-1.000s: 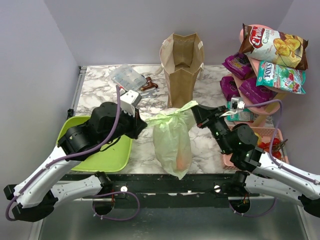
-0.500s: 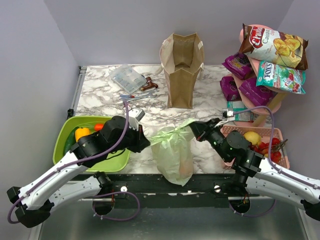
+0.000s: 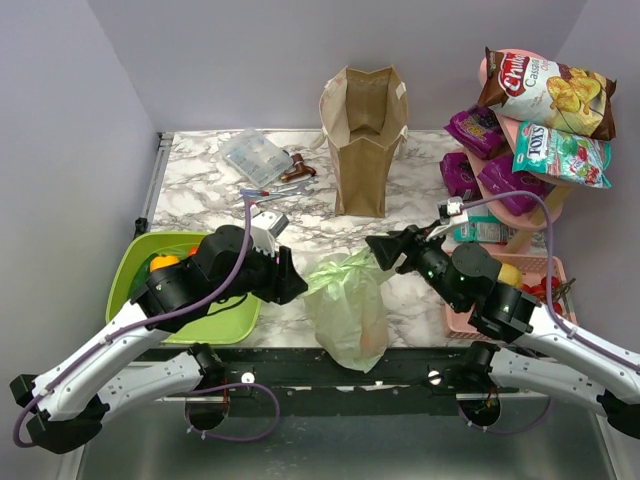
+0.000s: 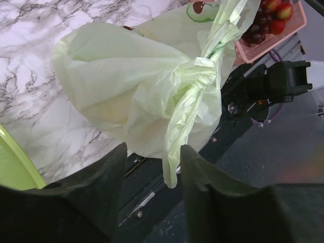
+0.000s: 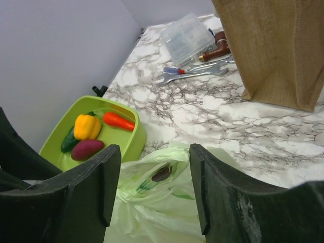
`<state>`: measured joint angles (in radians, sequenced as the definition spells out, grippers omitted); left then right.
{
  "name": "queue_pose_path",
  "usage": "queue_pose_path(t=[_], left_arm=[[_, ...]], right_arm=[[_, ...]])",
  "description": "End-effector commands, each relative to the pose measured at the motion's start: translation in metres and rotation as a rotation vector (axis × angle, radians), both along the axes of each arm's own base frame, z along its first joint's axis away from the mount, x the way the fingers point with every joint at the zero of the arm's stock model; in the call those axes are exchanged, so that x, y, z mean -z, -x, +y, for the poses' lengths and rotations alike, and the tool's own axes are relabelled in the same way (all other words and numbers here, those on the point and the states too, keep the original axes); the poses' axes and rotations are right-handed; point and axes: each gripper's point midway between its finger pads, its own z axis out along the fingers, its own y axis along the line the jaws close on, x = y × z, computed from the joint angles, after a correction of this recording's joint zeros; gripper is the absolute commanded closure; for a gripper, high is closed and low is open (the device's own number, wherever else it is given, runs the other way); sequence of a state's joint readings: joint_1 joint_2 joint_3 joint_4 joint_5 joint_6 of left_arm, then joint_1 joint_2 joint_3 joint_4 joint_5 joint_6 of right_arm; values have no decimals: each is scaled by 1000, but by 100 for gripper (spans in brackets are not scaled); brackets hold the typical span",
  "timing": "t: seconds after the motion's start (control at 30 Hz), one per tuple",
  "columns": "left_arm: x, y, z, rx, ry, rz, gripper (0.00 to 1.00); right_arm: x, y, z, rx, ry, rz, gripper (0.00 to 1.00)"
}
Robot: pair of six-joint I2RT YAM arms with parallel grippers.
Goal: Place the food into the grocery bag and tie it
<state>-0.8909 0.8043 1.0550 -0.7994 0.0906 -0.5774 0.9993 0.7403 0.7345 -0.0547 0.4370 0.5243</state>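
The pale green grocery bag (image 3: 345, 310) lies at the table's near edge, its handles twisted into a knot (image 4: 195, 76). Something orange it holds shows faintly through the plastic. My left gripper (image 3: 297, 285) is open just left of the knot, and a loose handle tail (image 4: 172, 164) hangs between its fingers without being pinched. My right gripper (image 3: 382, 250) is open just right of the bag top, and the bag (image 5: 157, 202) sits below its spread fingers. A yellow pepper (image 5: 87, 126), a carrot (image 5: 119, 121) and a purple piece (image 5: 87, 149) lie in the green tray (image 3: 135, 262).
A brown paper bag (image 3: 363, 140) stands at the back centre. A clear plastic box (image 3: 255, 155) and hand tools (image 5: 195, 73) lie back left. A pink basket (image 3: 455, 318) of fruit and a snack rack (image 3: 530, 130) fill the right side.
Both grippers were shut on the bag's handles and moved toward the near edge. Both have now opened and let go, and the bag has slumped lower.
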Motion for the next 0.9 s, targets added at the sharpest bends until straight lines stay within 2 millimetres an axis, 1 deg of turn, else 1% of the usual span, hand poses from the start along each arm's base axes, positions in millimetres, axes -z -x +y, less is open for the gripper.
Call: queue_pose_path(t=[0.0, 0.07, 0.13, 0.2, 0.23, 0.27, 0.3, 0.37, 0.47, 0.53, 0.6, 0.67, 0.77, 0.87], left_arm=[[-17, 6, 5, 13, 32, -27, 47], [-20, 6, 9, 6, 29, -35, 40], [-24, 6, 12, 2, 25, -45, 36], [-30, 5, 16, -11, 24, -65, 20], [-33, 4, 18, -19, 25, -79, 10], [-37, 3, 20, -25, 28, -95, 8], [-40, 2, 21, -30, 33, -111, 2], [-43, -6, 27, -74, 28, -147, 1], [-40, -21, 36, -159, 12, -198, 2], [-36, -27, 41, -196, 0, -215, 1], [-36, -31, 42, -216, 1, -229, 2], [-40, -34, 42, -238, 21, -235, 1], [-53, -37, 42, -270, 59, -240, 1], [-65, -36, 42, -266, 60, -241, 1]], right_arm=[[-4, 5, 3, -52, 93, 20, 33], [-10, 5, 2, -53, 113, 13, 28], [-18, 5, 1, -54, 120, 4, 23], [-28, 5, -1, -51, 116, -12, 19], [-32, 5, -2, -47, 118, -17, 17], [-39, 4, -4, -40, 111, -26, 16], [-43, 3, -5, -26, 113, -30, 16], [-57, -1, -8, -2, 107, -42, 15], [-76, -8, -11, 41, 116, -59, 14], [-90, -14, -14, 81, 122, -72, 14], [-99, -20, -16, 111, 135, -84, 14], [-102, -24, -17, 132, 157, -94, 13], [-106, -31, -22, 179, 195, -98, 12], [-117, -35, -30, 228, 215, -110, 10]])
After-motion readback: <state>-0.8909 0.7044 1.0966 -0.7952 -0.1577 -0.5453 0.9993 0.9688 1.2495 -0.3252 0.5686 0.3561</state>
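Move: The grocery bag's twisted knot lies between the hands: from the left hand about 10 cm to the right, 5 cm ahead and 3 cm lower; from the right hand some 8 cm to the left, 4 cm back and 6 cm below. The green tray is roughly 30 cm left of the left hand, 6 cm ahead, 20 cm down. The paper bag stands about 28 cm straight ahead of the right hand, and the pink basket some 35 cm to its right, level with it, near table height. The tied grocery bag is left standing as both already-opening grippers spread nearly fully and draw away from the knot. The right hand lifts about 11 cm, edging slightly forward late on; the left rises some 4 cm first, then backs off about as far to the left and a little forward, its fingers tipping up and swinging counter-clockwise. The bag's tails come clear of both pairs of fingers. ##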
